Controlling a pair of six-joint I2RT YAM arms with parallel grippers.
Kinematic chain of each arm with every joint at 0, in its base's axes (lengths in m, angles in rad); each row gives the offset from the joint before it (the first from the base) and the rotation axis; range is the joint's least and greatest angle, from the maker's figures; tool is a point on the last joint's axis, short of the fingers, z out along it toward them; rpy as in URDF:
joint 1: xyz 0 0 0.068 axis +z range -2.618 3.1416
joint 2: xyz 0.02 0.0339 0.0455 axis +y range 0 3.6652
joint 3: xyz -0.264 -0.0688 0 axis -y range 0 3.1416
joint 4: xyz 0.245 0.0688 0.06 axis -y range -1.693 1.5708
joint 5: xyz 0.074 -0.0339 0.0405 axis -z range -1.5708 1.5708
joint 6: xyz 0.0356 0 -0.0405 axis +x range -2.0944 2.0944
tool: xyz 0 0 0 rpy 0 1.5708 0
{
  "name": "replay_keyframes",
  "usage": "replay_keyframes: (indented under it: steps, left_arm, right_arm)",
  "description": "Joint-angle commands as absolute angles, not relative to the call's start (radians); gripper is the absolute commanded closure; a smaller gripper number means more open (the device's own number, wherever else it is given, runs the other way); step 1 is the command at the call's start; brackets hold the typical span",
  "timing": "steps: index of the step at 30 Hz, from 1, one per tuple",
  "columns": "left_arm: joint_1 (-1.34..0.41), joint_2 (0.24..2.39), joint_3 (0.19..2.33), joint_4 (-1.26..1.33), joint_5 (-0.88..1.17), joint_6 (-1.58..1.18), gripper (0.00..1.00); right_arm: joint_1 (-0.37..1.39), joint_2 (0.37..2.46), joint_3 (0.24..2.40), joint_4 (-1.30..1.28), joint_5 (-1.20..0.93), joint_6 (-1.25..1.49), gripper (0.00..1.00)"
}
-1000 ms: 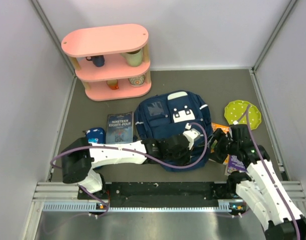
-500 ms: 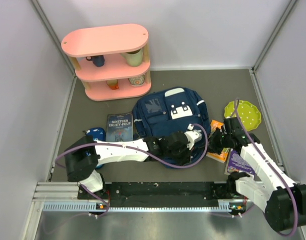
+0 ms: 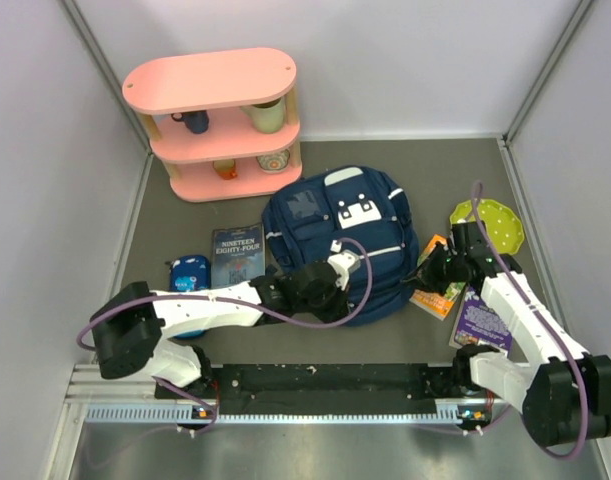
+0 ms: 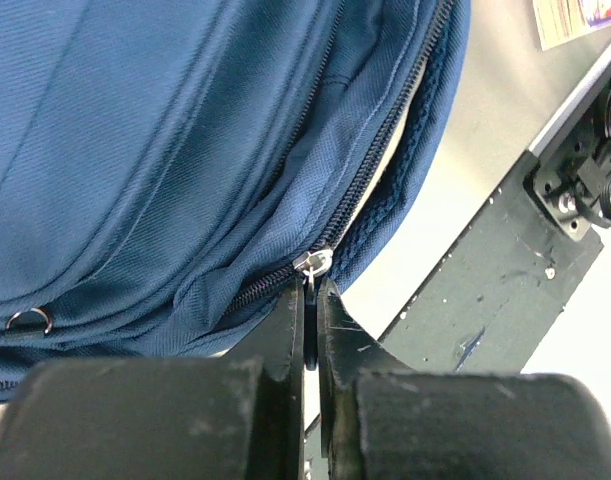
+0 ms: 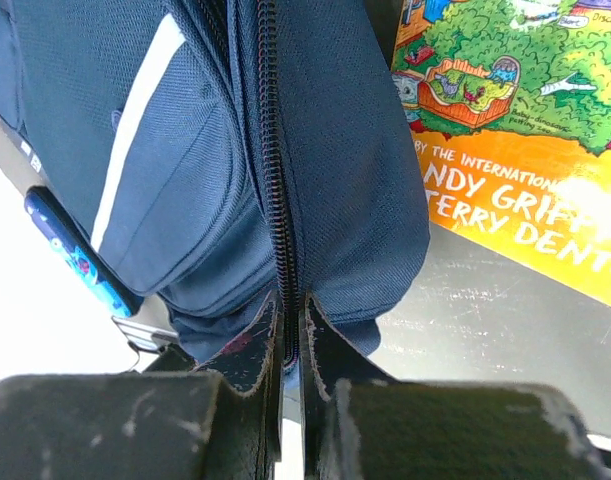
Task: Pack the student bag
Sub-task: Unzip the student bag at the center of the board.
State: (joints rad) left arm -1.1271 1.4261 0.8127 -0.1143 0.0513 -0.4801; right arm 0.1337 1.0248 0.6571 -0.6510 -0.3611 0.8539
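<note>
The student bag [image 3: 335, 230], navy with white patches, lies flat mid-table. My left gripper [image 3: 320, 282] is at its near edge, shut on the metal zipper pull [image 4: 313, 264] of the main zipper; the left wrist view shows the bag [image 4: 185, 120] with the zipper parted beyond the slider and pale lining showing. My right gripper [image 3: 432, 268] is at the bag's right edge. In the right wrist view it [image 5: 293, 335] is shut on the bag's [image 5: 185, 150] fabric along the closed zipper line.
A pink shelf [image 3: 220, 120] with cups stands at the back left. A dark book [image 3: 238, 253] and a small blue pencil case [image 3: 189, 272] lie left of the bag. An orange book [image 3: 437, 292], a purple book [image 3: 480, 322] and a green plate [image 3: 495, 222] lie to the right.
My right gripper has moved in and shut on the bag's right edge. My left gripper has drawn the zipper pull leftward, and the bag has shifted slightly left and back.
</note>
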Motion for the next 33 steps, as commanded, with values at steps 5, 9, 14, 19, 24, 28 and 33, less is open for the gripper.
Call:
replay_keyframes:
  steps: [5, 9, 14, 19, 24, 28, 33]
  left_arm:
    - [-1.003, 1.339, 0.75, -0.39, -0.106, -0.525, 1.0]
    - [-0.994, 1.316, 0.744, -0.396, -0.094, -0.506, 1.0]
    - [-0.994, 1.273, 0.749, -0.252, 0.026, -0.482, 1.0]
    - [-0.996, 1.339, 0.804, -0.207, 0.075, -0.488, 1.0]
    - [-1.008, 1.385, 0.833, -0.117, 0.145, -0.499, 1.0]
    - [-1.046, 1.433, 0.883, -0.091, 0.161, -0.494, 1.0]
    - [-1.091, 1.466, 0.945, -0.077, 0.172, -0.489, 1.0]
  right_arm:
    - [0.089, 1.02, 0.732, -0.534, -0.267, 0.802, 1.0]
    - [0.09, 1.0, 0.724, -0.509, -0.303, 0.787, 1.0]
    - [0.089, 1.008, 0.733, -0.509, -0.52, 0.794, 0.59]
    - [0.089, 0.849, 0.66, -0.552, -0.548, 0.912, 0.07]
    - [0.133, 0.712, 0.557, -0.564, -0.621, 1.057, 0.07]
    - [0.238, 0.66, 0.538, -0.565, -0.542, 1.208, 0.09]
    - [0.307, 0.653, 0.512, -0.56, -0.456, 1.331, 0.11]
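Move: My left hand still pinches the pull of the student bag's zip, its slider just beyond the fingertips, about 1 cm right and 1 cm below. From my right hand, which still pinches the bag's near right edge, that slider lies some 16 cm left and 8 cm back, nearly as high. The orange book is about 5 cm right of my right hand and 1 cm ahead, the purple book some 15 cm right and 9 cm back, both about 8 cm below. Keeping the zip pull pinched, I draw my left hand forward and left, about 5 cm leftward in all, along the bag's near side, then bring it back and right, nearly to where it began. Midway my right fingers open wide and let go of the bag's edge; that hand rises about 6 cm, then swings back and left over the bag towards the slider, rolling some 20 degrees with its left side rising. ##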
